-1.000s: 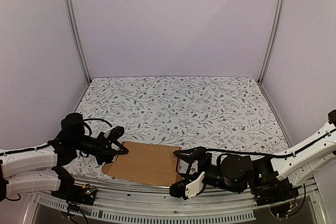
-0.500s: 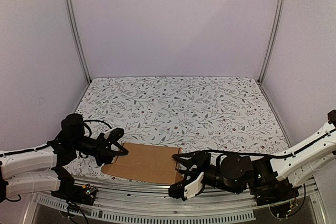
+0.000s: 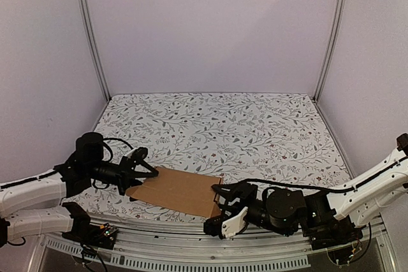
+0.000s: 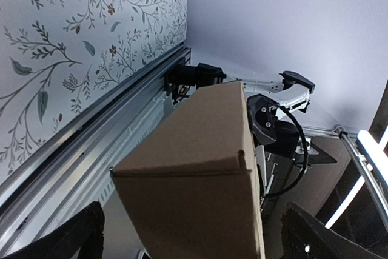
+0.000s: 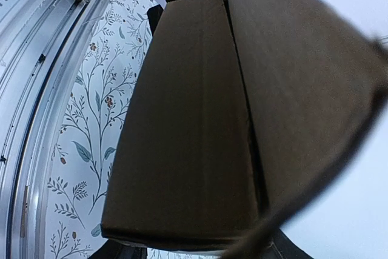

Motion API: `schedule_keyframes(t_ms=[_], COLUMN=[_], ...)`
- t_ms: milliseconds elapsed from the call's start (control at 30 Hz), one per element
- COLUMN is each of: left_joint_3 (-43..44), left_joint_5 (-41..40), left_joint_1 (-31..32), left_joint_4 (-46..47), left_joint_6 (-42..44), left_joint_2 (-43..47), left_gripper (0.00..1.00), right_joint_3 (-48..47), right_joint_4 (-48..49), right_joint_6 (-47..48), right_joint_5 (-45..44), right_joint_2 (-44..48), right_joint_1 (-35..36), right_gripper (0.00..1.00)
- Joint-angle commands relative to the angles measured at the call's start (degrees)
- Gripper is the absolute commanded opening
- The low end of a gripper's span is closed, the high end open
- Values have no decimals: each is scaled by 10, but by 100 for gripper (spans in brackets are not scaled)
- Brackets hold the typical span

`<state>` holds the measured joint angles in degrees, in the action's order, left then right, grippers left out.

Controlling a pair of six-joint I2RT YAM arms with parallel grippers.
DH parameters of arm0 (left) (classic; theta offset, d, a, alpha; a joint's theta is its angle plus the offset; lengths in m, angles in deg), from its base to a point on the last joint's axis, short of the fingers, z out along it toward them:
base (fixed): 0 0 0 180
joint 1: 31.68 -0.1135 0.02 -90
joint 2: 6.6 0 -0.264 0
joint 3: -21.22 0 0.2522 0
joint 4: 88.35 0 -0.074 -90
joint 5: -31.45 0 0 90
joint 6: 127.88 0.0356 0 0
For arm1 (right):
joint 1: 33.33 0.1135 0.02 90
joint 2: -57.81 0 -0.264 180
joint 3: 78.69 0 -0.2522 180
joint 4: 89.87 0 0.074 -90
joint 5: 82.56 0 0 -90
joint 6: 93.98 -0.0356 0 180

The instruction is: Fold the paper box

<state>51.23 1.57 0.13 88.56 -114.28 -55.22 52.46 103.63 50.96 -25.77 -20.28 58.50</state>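
Observation:
The paper box (image 3: 182, 190), a plain brown carton in open box shape, is held in the air above the table's near edge with its left end raised slightly. My left gripper (image 3: 145, 165) is open at that left end. In the left wrist view the paper box (image 4: 194, 168) sits between the wide-apart fingers (image 4: 66, 241) with a gap on each side. My right gripper (image 3: 223, 208) is shut on the carton's right end. The brown panels of the paper box (image 5: 188, 137) fill the right wrist view, so my right gripper (image 5: 200, 250) shows only as dark finger tips at the bottom.
A floral cloth (image 3: 223, 125) covers the table. A perforated metal rail (image 3: 191, 256) runs along the near edge under the box. White walls with metal posts (image 3: 89, 36) close in the left, back and right sides.
My left gripper has opened and let go of the box's left end. My right gripper has closed on the right end. The box has shifted slightly and its left end has lifted.

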Motion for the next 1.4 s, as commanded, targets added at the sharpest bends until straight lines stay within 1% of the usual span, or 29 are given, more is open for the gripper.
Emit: schedule_keyframes(t_ms=[0,100,200,267,333,400,467,567,667,767,800,933,1067,1200,1367], left_joint_3=[76,136,192,223,252,278,299,308,309,307,306,302,298,307,305], left_joint_5=[-78,-151,-220,-264,-311,-349,-368,-356,-332,-323,-322,-348,-370,-381,-401], left_joint_1=[-11,-26,-37,-40,-41,-41,-41,-40,-37,-25,-18,12,37,62,113], left_joint_4=[-186,-290,-358,-397,-435,-458,-468,-446,-431,-424,-422,-420,-422,-442,-452], left_joint_6=[130,212,277,310,341,367,388,409,421,425,428,448,471,485,487], left_joint_2=[-3,0,6,10,10,9,10,18,17,6,1,-23,-43,-62,-65], left_gripper=[100,100,100,100,100,100,99,100,98,90,86,74,63,49,45], right_joint_3=[4,-8,-28,-46,-65,-74,-79,-74,-65,-52,-49,-36,-31,-19,-4], right_joint_4=[-45,-103,-169,-218,-265,-301,-316,-322,-305,-270,-255,-223,-214,-211,-210], right_joint_6=[-59,-110,-170,-235,-300,-353,-409,-484,-533,-548,-569,-593,-606,-618,-637], right_joint_5=[-24,-33,-36,-31,-3,46,125,245,347,426,455,523,552,560,593], right_joint_2=[24,33,40,43,47,53,59,65,60,42,35,8,-10,-5,19], right_joint_1=[2,2,0,-7,-24,-51,-86,-153,-197,-216,-224,-252,-258,-261,-281], right_gripper=[25,25,25,25,25,24,22,19,19,20,20,20,19,20,20])
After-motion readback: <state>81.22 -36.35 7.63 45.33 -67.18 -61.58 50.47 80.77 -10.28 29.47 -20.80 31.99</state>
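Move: Held out at its right end by the right hand, the box has its middle about 14 cm to that hand's left, some 5 cm ahead and 3 cm lower; the table's front strip, where it is headed, lies roughly 10 cm left, 4 cm ahead and 14 cm below. From the left hand, the box's middle is some 12 cm right, 2 cm back and 3 cm below, with the box's left end just 2 cm right and 2 cm below. Rolling the box about 80 degrees about its length, the right hand keeps its pinch on the end, swings forward and then back, and lowers it about 8 cm towards the table, drifting slightly right. Already open, the left hand pulls clear forward, up and left, fingers tipping down about 30 degrees as it rolls, then comes partway back, down and right towards the box, half closing on nothing. ##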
